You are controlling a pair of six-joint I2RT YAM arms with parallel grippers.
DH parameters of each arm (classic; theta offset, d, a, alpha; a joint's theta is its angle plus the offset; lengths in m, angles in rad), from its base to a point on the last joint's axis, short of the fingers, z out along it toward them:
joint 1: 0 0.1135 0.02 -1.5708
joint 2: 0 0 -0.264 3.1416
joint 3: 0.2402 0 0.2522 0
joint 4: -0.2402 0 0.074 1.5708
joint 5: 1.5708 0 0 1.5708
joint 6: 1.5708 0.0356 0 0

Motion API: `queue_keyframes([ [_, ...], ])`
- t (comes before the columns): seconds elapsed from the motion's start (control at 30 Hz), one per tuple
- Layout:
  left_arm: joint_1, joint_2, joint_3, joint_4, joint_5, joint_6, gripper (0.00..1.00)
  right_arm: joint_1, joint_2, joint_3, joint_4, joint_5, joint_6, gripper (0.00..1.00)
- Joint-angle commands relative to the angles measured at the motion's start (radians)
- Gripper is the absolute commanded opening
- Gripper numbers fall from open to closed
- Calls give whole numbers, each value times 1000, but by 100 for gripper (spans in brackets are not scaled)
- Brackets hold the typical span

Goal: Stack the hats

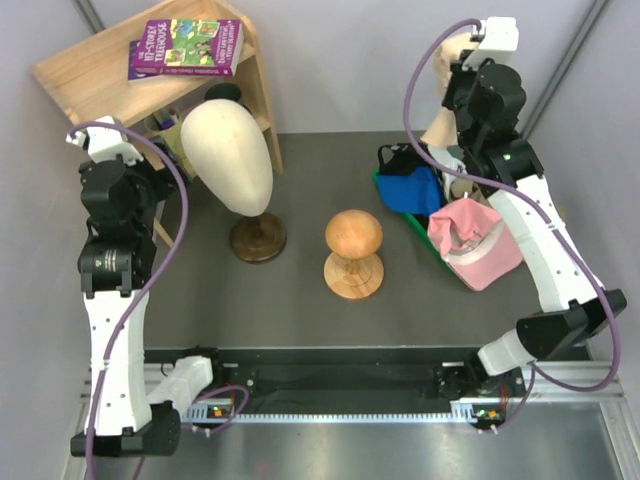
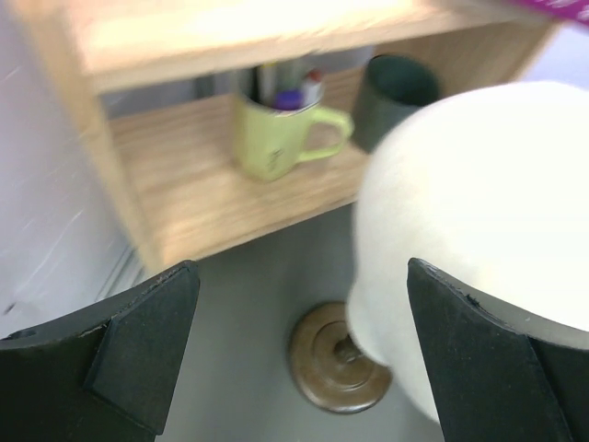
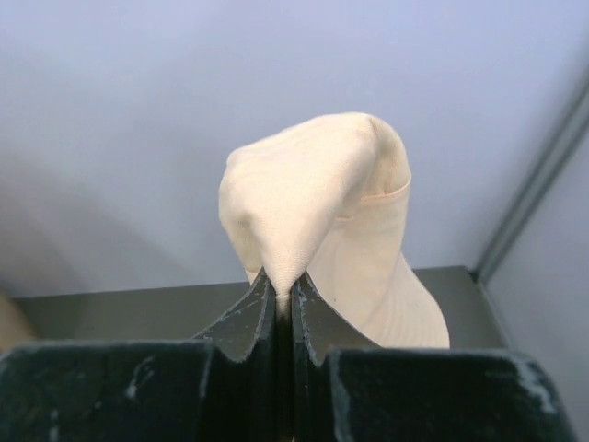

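Observation:
My right gripper (image 3: 283,281) is shut on a fold of the pale peach cap (image 3: 317,212) and holds it high at the back right; the cap hangs below the arm in the top view (image 1: 440,127). The other hats lie piled in a green bin (image 1: 398,213) at the right: a pink cap (image 1: 470,232) in front with a white brim (image 1: 482,264) under it, a royal blue cap (image 1: 410,190), a black one (image 1: 395,158) and a khaki one (image 1: 470,186). My left gripper (image 2: 302,272) is open and empty, close beside the cream head form (image 2: 479,230).
The cream head form (image 1: 227,155) stands on a brown round base (image 1: 258,238) at mid-left. A mushroom-shaped wooden stand (image 1: 353,250) stands mid-table. A wooden shelf (image 1: 110,70) at the back left carries a purple book (image 1: 188,47), a green mug (image 2: 271,133) with pens and a dark cup (image 2: 396,92).

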Motion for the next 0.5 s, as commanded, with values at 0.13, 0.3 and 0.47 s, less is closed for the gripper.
queue_keyframes([
  [0.13,-3,22,65,118,195,-37,99,208,-15,99,209,-251,156,0],
  [0.3,-3,11,91,115,330,-101,98,316,22,153,357,-387,325,0],
  [0.47,-3,-7,84,147,513,-268,96,374,35,151,483,-456,487,0],
])
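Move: The cream hat is already in my right hand; the white head I take it to stands some 42 cm to the left, about 3 cm back and 16 cm lower. The wooden stand is roughly 17 cm left, 11 cm back and 36 cm down; the blue cap lies 3 cm left, 9 cm ahead and 37 cm down. From my open left hand, the white head is about 12 cm ahead, 10 cm right and 8 cm lower. I swing my right hand about 20 cm left towards the white head, lifting it some 10 cm and drawing it back nearly as far, while it turns about 45 degrees counter-clockwise, rolls left side up and tips its fingers upward, still pinching the cream hat. My left hand, kept open, shifts about 6 cm right and 4 cm up, turning clockwise to face the head. ##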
